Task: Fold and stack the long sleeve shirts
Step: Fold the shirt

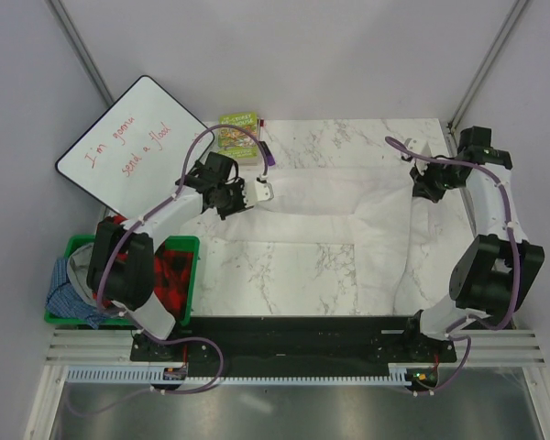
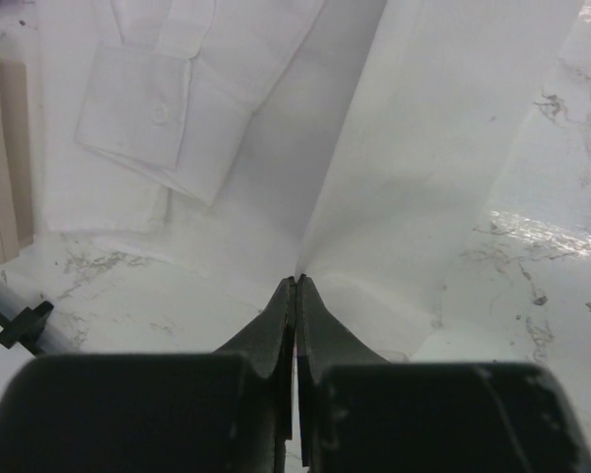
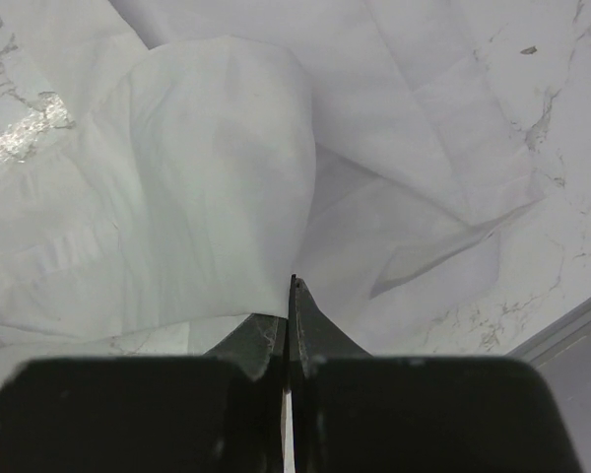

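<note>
A white long sleeve shirt [image 1: 330, 206] lies spread across the back half of the marble table, with part of it hanging over the front right. My left gripper [image 1: 261, 192] is shut on the shirt's left end, and the cloth fans up from its closed tips [image 2: 296, 280]. A buttoned cuff [image 2: 158, 113] lies flat just beyond it. My right gripper [image 1: 423, 188] is shut on the shirt's right end. In the right wrist view its tips [image 3: 293, 286] pinch a bulging fold of the white cloth [image 3: 207, 177].
A green book [image 1: 240, 131] lies at the table's back left, next to a whiteboard [image 1: 133, 147] with red writing. A green bin [image 1: 181, 241] on the table's front left holds red and blue-grey clothes. The table's right edge [image 3: 571, 320] runs close to the right gripper.
</note>
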You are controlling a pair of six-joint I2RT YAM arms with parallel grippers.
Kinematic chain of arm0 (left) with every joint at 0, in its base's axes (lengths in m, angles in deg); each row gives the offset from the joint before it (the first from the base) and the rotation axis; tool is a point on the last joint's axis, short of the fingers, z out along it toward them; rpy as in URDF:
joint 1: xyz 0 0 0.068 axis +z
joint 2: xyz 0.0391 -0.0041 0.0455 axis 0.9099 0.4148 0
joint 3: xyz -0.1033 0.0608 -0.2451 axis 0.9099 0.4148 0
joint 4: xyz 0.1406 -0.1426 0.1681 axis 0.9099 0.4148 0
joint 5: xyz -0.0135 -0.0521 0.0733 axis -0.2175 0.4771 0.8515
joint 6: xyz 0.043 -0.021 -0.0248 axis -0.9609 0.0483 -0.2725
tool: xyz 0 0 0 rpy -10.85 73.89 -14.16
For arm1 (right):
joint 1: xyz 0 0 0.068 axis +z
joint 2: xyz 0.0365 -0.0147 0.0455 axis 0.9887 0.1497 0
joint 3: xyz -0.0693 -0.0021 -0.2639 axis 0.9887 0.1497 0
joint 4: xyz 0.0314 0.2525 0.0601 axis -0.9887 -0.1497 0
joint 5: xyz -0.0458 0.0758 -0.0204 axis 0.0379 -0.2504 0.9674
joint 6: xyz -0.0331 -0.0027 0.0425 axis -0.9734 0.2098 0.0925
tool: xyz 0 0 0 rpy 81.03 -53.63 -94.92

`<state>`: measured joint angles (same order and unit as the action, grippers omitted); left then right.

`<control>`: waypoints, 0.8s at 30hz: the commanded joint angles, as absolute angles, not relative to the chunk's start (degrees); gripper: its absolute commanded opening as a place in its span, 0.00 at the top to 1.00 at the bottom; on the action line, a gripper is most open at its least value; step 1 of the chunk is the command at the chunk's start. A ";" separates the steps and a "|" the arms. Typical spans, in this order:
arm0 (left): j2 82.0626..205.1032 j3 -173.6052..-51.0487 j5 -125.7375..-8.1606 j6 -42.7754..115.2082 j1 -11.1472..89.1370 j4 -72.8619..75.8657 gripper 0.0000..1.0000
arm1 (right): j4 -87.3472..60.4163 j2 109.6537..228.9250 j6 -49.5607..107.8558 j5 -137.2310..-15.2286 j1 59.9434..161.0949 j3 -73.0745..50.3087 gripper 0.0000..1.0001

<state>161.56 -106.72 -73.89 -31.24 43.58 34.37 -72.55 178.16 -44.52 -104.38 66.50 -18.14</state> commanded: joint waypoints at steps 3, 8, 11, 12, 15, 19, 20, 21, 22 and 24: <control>165.46 -110.99 -74.68 -34.51 44.14 32.70 0.98 | -66.22 182.16 -42.44 -104.01 67.94 -21.62 1.00; 166.88 -111.00 -74.68 -34.95 44.84 32.35 0.98 | -63.50 185.32 -41.39 -103.48 69.08 -23.11 1.00; 167.40 -111.00 -74.42 -35.22 45.37 32.17 0.98 | -62.27 186.82 -40.86 -103.13 69.52 -23.90 1.00; 167.41 -111.00 -74.42 -35.22 45.45 32.17 0.98 | -62.00 187.34 -41.03 -102.43 69.61 -24.16 1.00; 167.58 -110.91 -74.33 -35.48 45.89 32.17 0.98 | -60.77 189.01 -41.21 -101.38 69.79 -24.78 1.00; 167.76 -111.00 -74.33 -35.31 46.25 32.08 0.98 | -60.16 191.74 -41.04 -101.11 69.97 -26.19 1.00; 167.76 -111.08 -74.33 -35.39 46.25 32.00 0.98 | -60.07 192.00 -41.04 -101.02 70.05 -26.45 1.00; 168.02 -111.26 -74.33 -35.39 46.25 32.08 0.98 | -59.98 192.36 -40.95 -101.02 70.14 -26.71 1.00; 168.02 -111.35 -74.33 -35.31 46.25 32.08 0.98 | -59.81 192.97 -41.04 -100.50 70.14 -26.63 1.00; 168.28 -111.70 -74.51 -35.04 46.25 32.08 0.98 | -59.28 193.59 -41.12 -99.79 70.41 -26.63 0.99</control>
<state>167.24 -109.02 -73.87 -32.55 45.83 33.47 -61.25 192.54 -41.30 -100.38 69.82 -24.08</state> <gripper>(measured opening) 0.022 0.010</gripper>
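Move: Both closed hands hold the cloth edge being folded over. The shirt's far edge, where the fold is heading, lies about 20 cm ahead of each hand, some 6 cm below the left and 13 cm below the right. From the left hand, the buttoned cuff is some 14 cm ahead and 7 cm right, and the book 31 cm ahead and 4 cm left. The trailing sleeve's middle is about 9 cm behind the right hand and 7 cm to its left. With its fingers still shut on the shirt, the right hand carries its end of the fold some 7.5 cm forward over the lying layers towards the far edge, sinking about 4.5 cm as it goes, with hardly any turn of the wrist. The left hand keeps its pinch on the other end, first easing forward by 1.5 cm or so, then settling about 2 cm lower and drifting a centimetre left, away from the right hand. ##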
